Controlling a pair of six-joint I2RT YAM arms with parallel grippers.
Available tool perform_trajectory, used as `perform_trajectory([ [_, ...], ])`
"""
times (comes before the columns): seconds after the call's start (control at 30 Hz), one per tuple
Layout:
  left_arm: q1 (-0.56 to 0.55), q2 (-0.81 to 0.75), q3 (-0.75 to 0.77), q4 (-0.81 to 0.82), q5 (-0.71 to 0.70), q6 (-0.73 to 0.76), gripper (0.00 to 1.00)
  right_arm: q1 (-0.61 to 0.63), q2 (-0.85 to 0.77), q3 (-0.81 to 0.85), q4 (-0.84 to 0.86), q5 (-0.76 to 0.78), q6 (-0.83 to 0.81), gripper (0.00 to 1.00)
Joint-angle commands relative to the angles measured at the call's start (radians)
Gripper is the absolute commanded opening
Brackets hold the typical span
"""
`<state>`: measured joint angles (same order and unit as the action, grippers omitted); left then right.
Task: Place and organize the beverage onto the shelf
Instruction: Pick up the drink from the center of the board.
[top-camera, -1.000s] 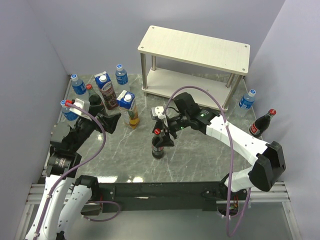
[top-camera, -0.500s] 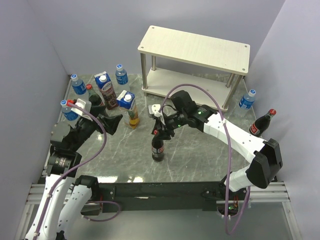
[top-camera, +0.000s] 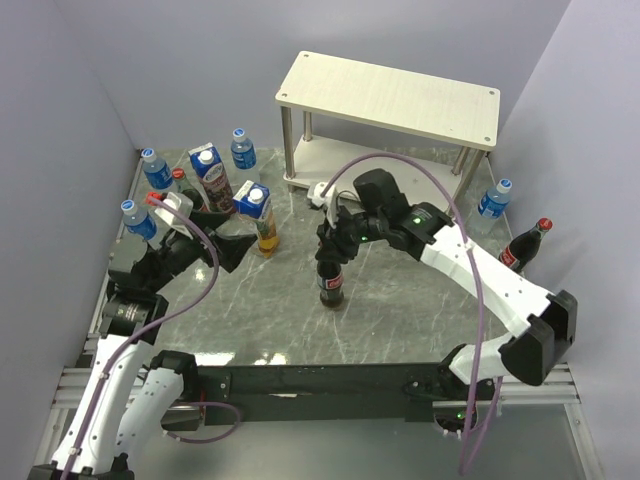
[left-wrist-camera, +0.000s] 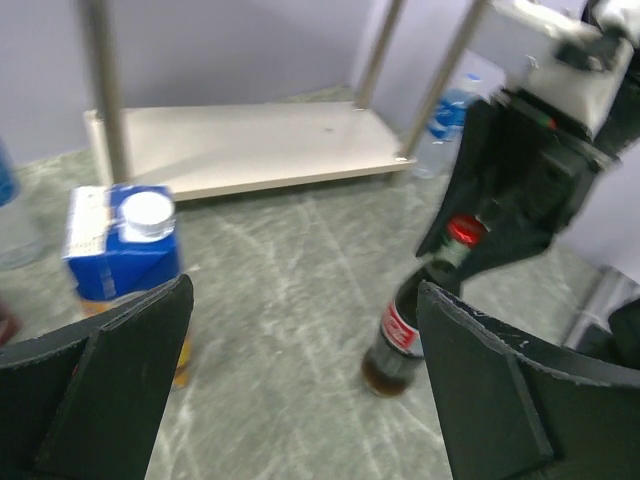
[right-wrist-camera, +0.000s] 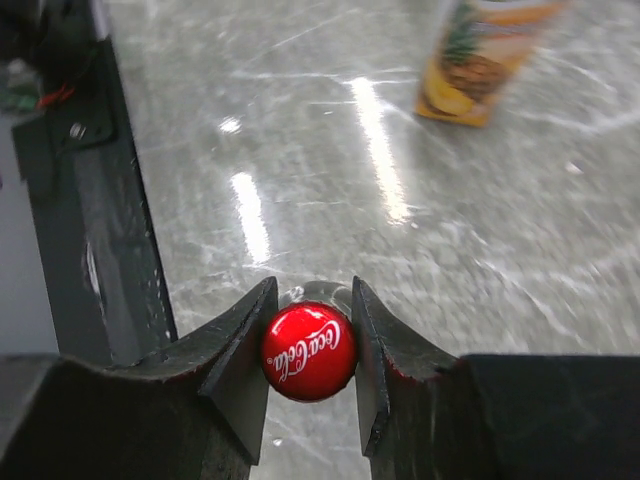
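My right gripper is shut on the red-capped neck of a dark Coca-Cola bottle, which hangs upright just above the middle of the marble table. The right wrist view shows the red cap pinched between both fingers. In the left wrist view, the same bottle is blurred under the right gripper. My left gripper hangs open and empty, to the left of the bottle and beside the pineapple carton. The pale two-tier shelf stands bare at the back; its lower board shows ahead.
A grape carton and three water bottles stand at the back left, with a red cap among them. Right of the shelf are a water bottle and a Coca-Cola bottle. Walls close in on both sides.
My right gripper has closed on the Coca-Cola bottle's neck and moved it a little right and back. The left gripper has edged slightly forward, still open.
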<state>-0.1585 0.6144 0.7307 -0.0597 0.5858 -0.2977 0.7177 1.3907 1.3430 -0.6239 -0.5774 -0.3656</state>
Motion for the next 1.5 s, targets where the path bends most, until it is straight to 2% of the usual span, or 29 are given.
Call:
perform_trajectory([
  [0.0, 0.002, 0.019, -0.025, 0.168, 0.149, -0.104, 1.0, -0.02, -0.125, 0.093, 0.131, 0.095, 0.177, 0.0],
  [0.13, -0.047, 0.051, -0.05, 0.254, 0.183, -0.181, 0.99, -0.047, -0.15, 0.123, 0.139, 0.189, 0.27, 0.0],
  [0.27, -0.171, 0.082, -0.063, 0.297, 0.143, -0.199, 1.0, -0.104, -0.153, 0.168, 0.112, 0.168, 0.356, 0.0],
  [0.43, -0.311, 0.128, -0.016, 0.241, -0.019, -0.138, 0.99, -0.169, -0.144, 0.209, 0.07, 0.125, 0.442, 0.0],
  [0.63, -0.548, 0.315, 0.114, 0.135, -0.245, -0.06, 1.0, -0.187, -0.177, 0.208, 0.069, 0.14, 0.458, 0.0],
  [0.73, -0.625, 0.419, 0.185, 0.112, -0.305, -0.026, 1.0, -0.19, -0.191, 0.202, 0.067, 0.142, 0.468, 0.0],
  [0.93, -0.737, 0.594, 0.311, 0.063, -0.446, 0.031, 1.0, -0.201, -0.225, 0.196, 0.061, 0.134, 0.481, 0.0],
  [1.2, -0.837, 0.715, 0.417, -0.032, -0.583, 0.092, 1.0, -0.204, -0.246, 0.189, 0.055, 0.129, 0.481, 0.0],
  [1.47, -0.914, 0.789, 0.467, -0.075, -0.805, 0.155, 1.0, -0.207, -0.259, 0.171, 0.064, 0.134, 0.485, 0.0],
])
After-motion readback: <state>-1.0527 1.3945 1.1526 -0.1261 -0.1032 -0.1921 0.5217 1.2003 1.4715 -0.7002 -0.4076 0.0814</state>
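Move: The bottle is already pinched at its neck in the right fingers, so its body hangs about 8 cm below the right hand and 1 cm back of it, neither left nor right. From the open left hand, the middle of that bottle lies roughly 20 cm to the right, 1 cm ahead and 16 cm down; the juice carton is 12 cm ahead, 4 cm right and 17 cm below. The lower shelf board sits some 26 cm ahead of the right hand, 13 cm to its right, 18 cm below. Keeping its pinch on the bottle's neck, the right hand lifts about 10 cm while drawing to its right, swings some 30 degrees clockwise, and reaches forward then eases partly back before holding still. The left hand meanwhile sweeps about 23 cm right towards the bottle's body, bowing back a little on the way and sinking as it goes, first swinging clockwise and then rolling its left side up, and it brings its wide-open fingers to either side of the body below the right fingers, without closing. ##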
